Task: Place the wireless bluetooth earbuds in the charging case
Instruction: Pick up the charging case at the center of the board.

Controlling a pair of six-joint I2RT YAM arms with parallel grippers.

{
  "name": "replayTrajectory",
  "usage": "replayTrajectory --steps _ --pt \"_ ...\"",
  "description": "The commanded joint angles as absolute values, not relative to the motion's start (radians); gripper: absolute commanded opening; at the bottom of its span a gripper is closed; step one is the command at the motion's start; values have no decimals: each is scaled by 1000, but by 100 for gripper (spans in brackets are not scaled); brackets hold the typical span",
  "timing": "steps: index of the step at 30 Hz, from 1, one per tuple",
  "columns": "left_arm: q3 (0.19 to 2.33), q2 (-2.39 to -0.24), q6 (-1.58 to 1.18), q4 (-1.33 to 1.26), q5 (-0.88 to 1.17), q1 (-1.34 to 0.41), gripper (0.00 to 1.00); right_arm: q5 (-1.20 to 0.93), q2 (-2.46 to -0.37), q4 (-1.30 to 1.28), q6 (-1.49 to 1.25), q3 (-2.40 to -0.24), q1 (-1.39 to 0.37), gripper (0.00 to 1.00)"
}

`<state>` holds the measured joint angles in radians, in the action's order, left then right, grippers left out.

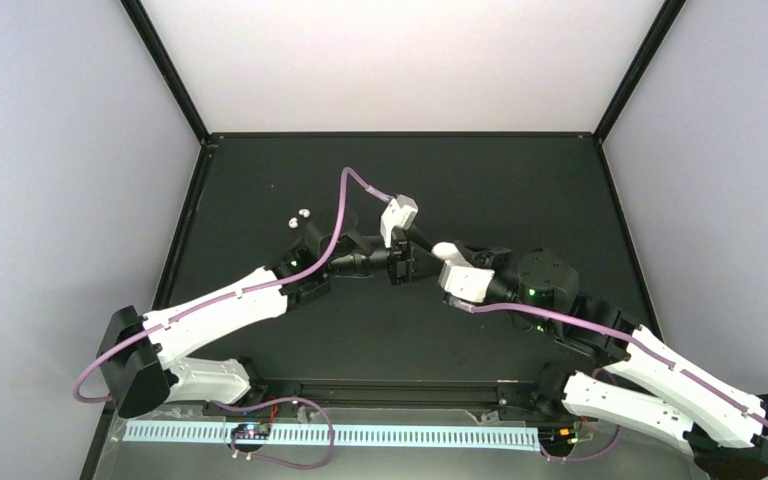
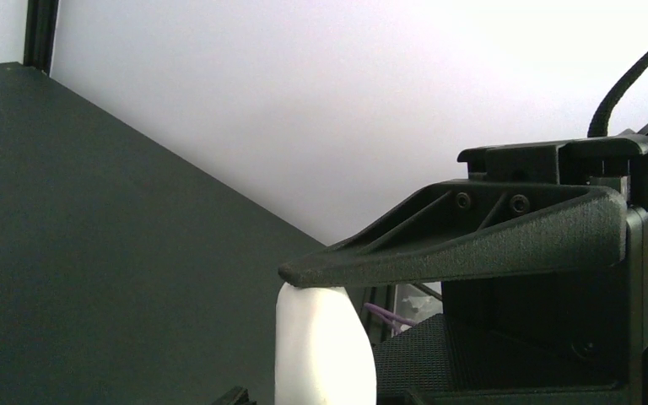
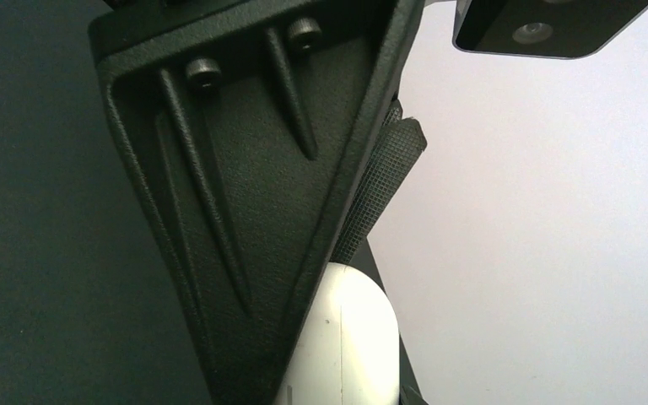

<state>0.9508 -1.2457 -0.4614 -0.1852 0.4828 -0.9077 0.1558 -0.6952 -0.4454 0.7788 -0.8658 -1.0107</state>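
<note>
Two tiny white earbuds [image 1: 298, 217] lie side by side on the dark table, left of and beyond the grippers. The charging case [image 2: 325, 350] shows as a smooth white oval, lifted between both grippers at the table's centre. My left gripper [image 2: 291, 342] is shut on it, its upper fingertip [image 2: 304, 274] pressing on the case's top end. My right gripper [image 3: 337, 371] is shut on the same case [image 3: 350, 337], one broad black finger [image 3: 245, 211] lying against its side. A thin seam runs along the case. From above, the meeting grippers [image 1: 407, 262] hide all but the case's rounded end.
The dark table [image 1: 520, 190] is ringed by a black frame and pale walls. Purple cables [image 1: 345, 200] loop over the left arm. A white slotted strip [image 1: 360, 435] lies along the near edge between the arm bases.
</note>
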Motion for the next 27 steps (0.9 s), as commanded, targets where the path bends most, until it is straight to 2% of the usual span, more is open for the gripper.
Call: replayTrajectory --steps 1,17,20,27 --pt "936 -1261 -489 -254 514 -904 44 150 -700 -399 761 -892 -1022 25" --pt "898 -1255 -528 -348 501 -904 32 137 -712 -391 748 -899 -1035 25" --pt "896 -1252 -523 -353 498 -903 25 131 -713 -392 746 -902 -1037 25" --pt "890 -1247 -521 -359 499 -904 17 125 -714 -397 748 -904 -1039 25"
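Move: The white charging case, already in the right gripper, sticks up between the left gripper's open fingers, its middle about 2 cm to the right of the left hand, level and neither ahead nor back. From the right hand the case's middle lies some 1 cm ahead and 2 cm left, level. The two earbuds lie on the board roughly 28 cm ahead of the left hand, 32 cm to its left and 30 cm below. Keep the left gripper where it is around the free end of the charging case and close its fingers by about half of their present gap until they pinch the case, letting the wrist roll only a few degrees. Keep the right gripper shut on the case at an unchanged opening and ease it about 1 cm left, towards the left gripper. ##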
